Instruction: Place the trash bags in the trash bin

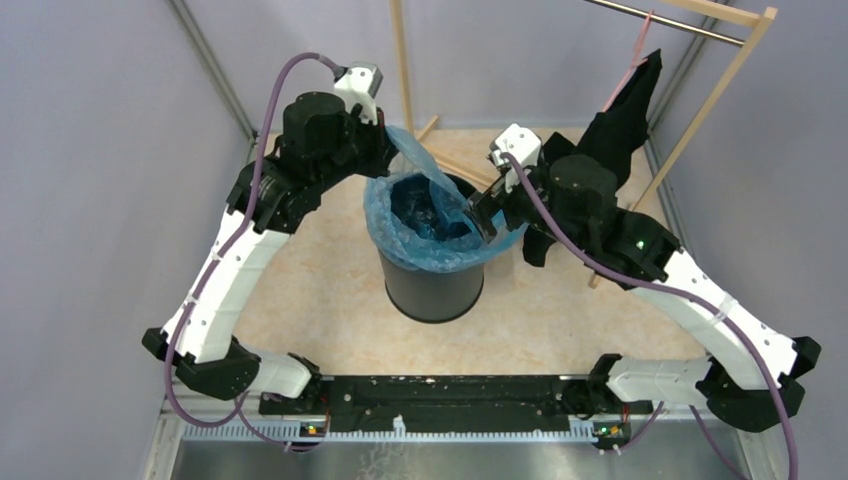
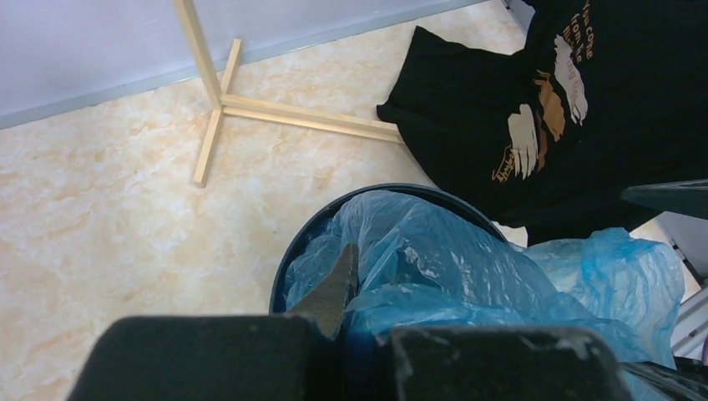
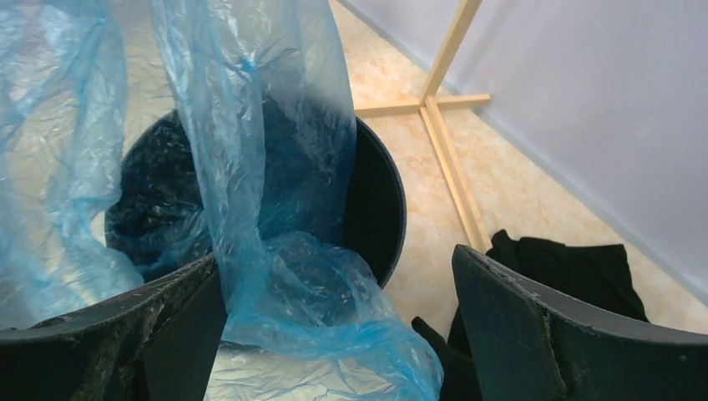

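Observation:
The black trash bin [image 1: 435, 290] stands mid-floor between my arms. A light-blue trash bag [image 1: 440, 225] sits in its mouth, with film spilling over the rim. My left gripper [image 1: 388, 140] is at the bin's far-left rim, shut on a raised strip of the bag. In the left wrist view the film [image 2: 434, 251] is pinched between the closed fingers [image 2: 338, 280] above the bin rim [image 2: 292, 259]. My right gripper [image 1: 482, 212] is at the right rim. Its jaws stand wide open [image 3: 334, 263], and the bag [image 3: 250, 125] hangs between the open fingers, above the bin [image 3: 380, 192].
A wooden rack [image 1: 400, 60] stands behind the bin, its cross foot on the floor [image 2: 250, 109]. A black printed garment [image 1: 625, 110] hangs from it at the right and lies by the bin [image 2: 534, 109]. Grey walls close in on both sides.

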Controlling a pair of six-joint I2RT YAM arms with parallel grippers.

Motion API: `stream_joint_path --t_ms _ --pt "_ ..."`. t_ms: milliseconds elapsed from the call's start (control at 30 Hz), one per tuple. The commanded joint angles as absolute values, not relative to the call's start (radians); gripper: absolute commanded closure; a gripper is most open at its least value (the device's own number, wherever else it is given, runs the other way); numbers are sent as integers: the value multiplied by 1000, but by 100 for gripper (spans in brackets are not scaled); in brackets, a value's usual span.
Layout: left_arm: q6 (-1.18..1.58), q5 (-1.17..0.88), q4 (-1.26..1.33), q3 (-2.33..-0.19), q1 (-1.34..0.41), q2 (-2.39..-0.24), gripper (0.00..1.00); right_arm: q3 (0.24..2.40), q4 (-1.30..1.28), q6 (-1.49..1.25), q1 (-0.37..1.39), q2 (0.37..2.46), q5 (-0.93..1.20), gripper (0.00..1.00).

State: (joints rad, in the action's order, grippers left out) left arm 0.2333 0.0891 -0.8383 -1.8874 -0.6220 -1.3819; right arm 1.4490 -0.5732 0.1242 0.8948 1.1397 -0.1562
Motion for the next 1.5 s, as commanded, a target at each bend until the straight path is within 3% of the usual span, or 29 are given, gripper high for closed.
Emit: stream_joint_path --t_ms 0,267,433,500,567,633,767,900,1067,1300,1467 --pt "228 8 -816 -1939 -585 -1387 100 1505 -518 196 897 1128 -85 1" --pt "247 -37 -802 -1909 -562 -1364 100 1408 -472 128 897 1124 -5 1" --pt "274 -9 -767 -1865 -553 -1330 100 1224 -241 73 896 1067 -100 3" --pt "290 -9 -750 -1834 -551 -1320 100 1258 -220 41 880 1096 -206 22" --pt "302 -8 -742 -1803 -546 -1320 100 1319 -219 9 865 1147 -310 52" --pt "311 -11 -743 -1778 -528 -1336 100 1391 -243 -59 821 1199 -349 72" --pt "366 -176 -764 -1749 -391 -1391 100 1512 -342 -158 713 1272 -235 99" --pt "395 -328 -699 -1660 -327 -1349 100 1522 -414 -145 703 1287 17 100" --pt "427 -579 -529 -1381 -326 -1212 100 1404 -365 -244 704 1259 358 100" --pt "432 -624 -482 -1212 -327 -1064 100 1434 -364 -336 700 1256 346 100" --pt "424 -435 -610 -1375 -324 -1196 100 1524 -430 -372 594 1349 222 100"
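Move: The left hand already pinches the trash bag's edge; the trash bin's mouth lies about 8 cm back, 8 cm right and 12 cm below it, and the rack foot 27 cm ahead, 5 cm right, down at the table. For the open right hand, the bag's loose rim is about 2 cm ahead, 2 cm left and 5 cm lower; the bin's mouth lies 3 cm ahead, 12 cm left and 8 cm below, the black shirt some 18 cm ahead and 18 cm right, 15 cm lower. The right hand bobs up, dips to the bag's rim and closes on it while sweeping about 9 cm forward, then draws it back, left and down over the bin. The left keeps its pinch and holds nearly still, then swings down some 12 cm, first forward-right, then back towards the bin's mouth, fingers tipping downward. ##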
